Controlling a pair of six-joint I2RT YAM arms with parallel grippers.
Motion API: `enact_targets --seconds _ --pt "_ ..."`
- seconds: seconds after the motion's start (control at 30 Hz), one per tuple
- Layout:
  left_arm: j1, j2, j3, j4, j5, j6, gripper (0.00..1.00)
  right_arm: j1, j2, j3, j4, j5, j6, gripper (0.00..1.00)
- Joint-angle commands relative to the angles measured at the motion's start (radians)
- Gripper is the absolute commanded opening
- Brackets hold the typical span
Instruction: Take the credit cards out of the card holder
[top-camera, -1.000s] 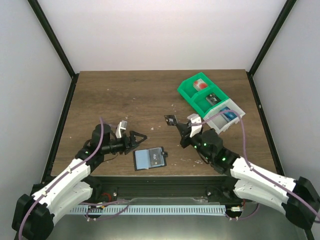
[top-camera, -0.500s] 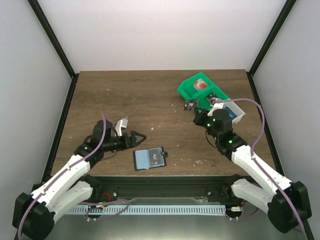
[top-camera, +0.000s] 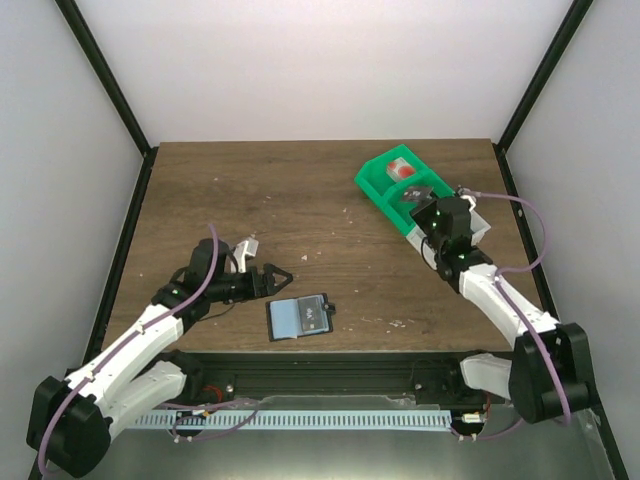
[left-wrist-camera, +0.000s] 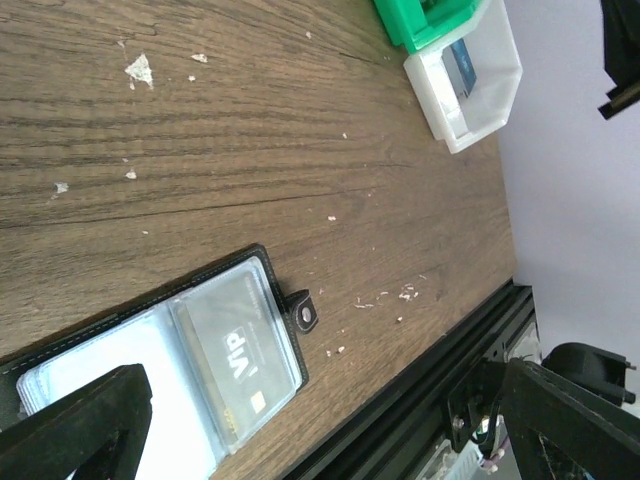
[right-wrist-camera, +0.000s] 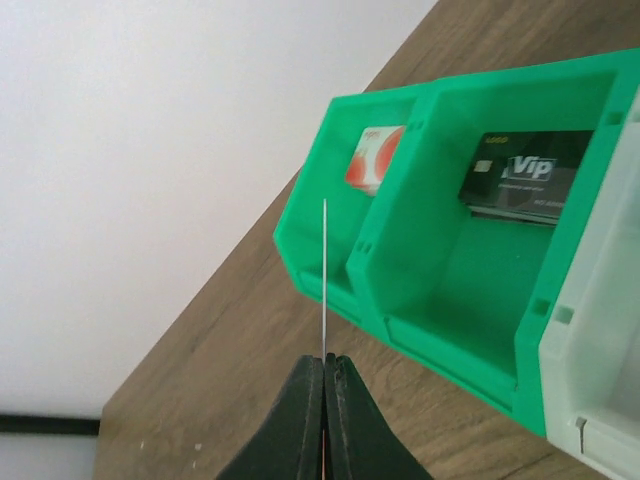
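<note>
The card holder (top-camera: 299, 317) lies open and flat near the table's front edge. In the left wrist view the card holder (left-wrist-camera: 150, 350) shows a grey card marked VIP (left-wrist-camera: 240, 345) under its clear right sleeve. My left gripper (top-camera: 274, 277) hovers just left of the holder, open and holding nothing; its fingertips (left-wrist-camera: 85, 430) frame the bottom of that view. My right gripper (right-wrist-camera: 325, 362) is shut on a thin credit card (right-wrist-camera: 324, 270), seen edge-on, held above the green bin (right-wrist-camera: 440, 300). From above, the right gripper (top-camera: 420, 202) is over the bin's middle.
The green bin (top-camera: 380, 180) stands at the back right with a white end compartment (left-wrist-camera: 495, 85) holding a blue card (left-wrist-camera: 460, 62). A red-and-white card (right-wrist-camera: 372, 158) lies in the far compartment, a black VIP card (right-wrist-camera: 520, 175) in the middle one.
My right arm has swung from the table's middle back and to the right, carrying the card over the green bin. The left gripper has barely shifted and stays open.
</note>
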Motion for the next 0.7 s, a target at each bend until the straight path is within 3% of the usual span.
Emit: enact_targets --seconds 0.0,0.33,0.47,0.67 --pt "0.0 -0.008 -0.004 0.03 0.029 0.007 0.97 -0.013 0.075 0.07 0.066 0.147 0.141 0.0" --pt "0.0 -0.043 -0.05 0.066 0.078 -0.035 0.97 -0.07 0.295 0.247 -0.041 0.225 0.276 0.01" --pt "0.0 -0.045 -0.067 0.085 0.085 -0.044 0.97 -0.077 0.355 0.324 -0.169 0.264 0.346 0.0" --pt "0.0 -0.03 -0.078 0.101 0.097 -0.044 0.97 -0.076 0.379 0.296 -0.121 0.276 0.379 0.0"
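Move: The right hand holds a card on edge. The green bin's middle compartment, where the card is going, lies about 7 cm ahead of that hand, 3 cm to its right and 14 cm below. The black Vip cards lie in its far right part, about 8 cm ahead and 4 cm right of the hand. The red-white box is 15 cm ahead and 2 cm left, the blue cards 1 cm ahead and 11 cm right. From the left hand the compartment is some 22 cm ahead and 30 cm right. Right hand carries the card forward 7 cm, right 5 and down 3 towards the middle compartment, turning clockwise. ##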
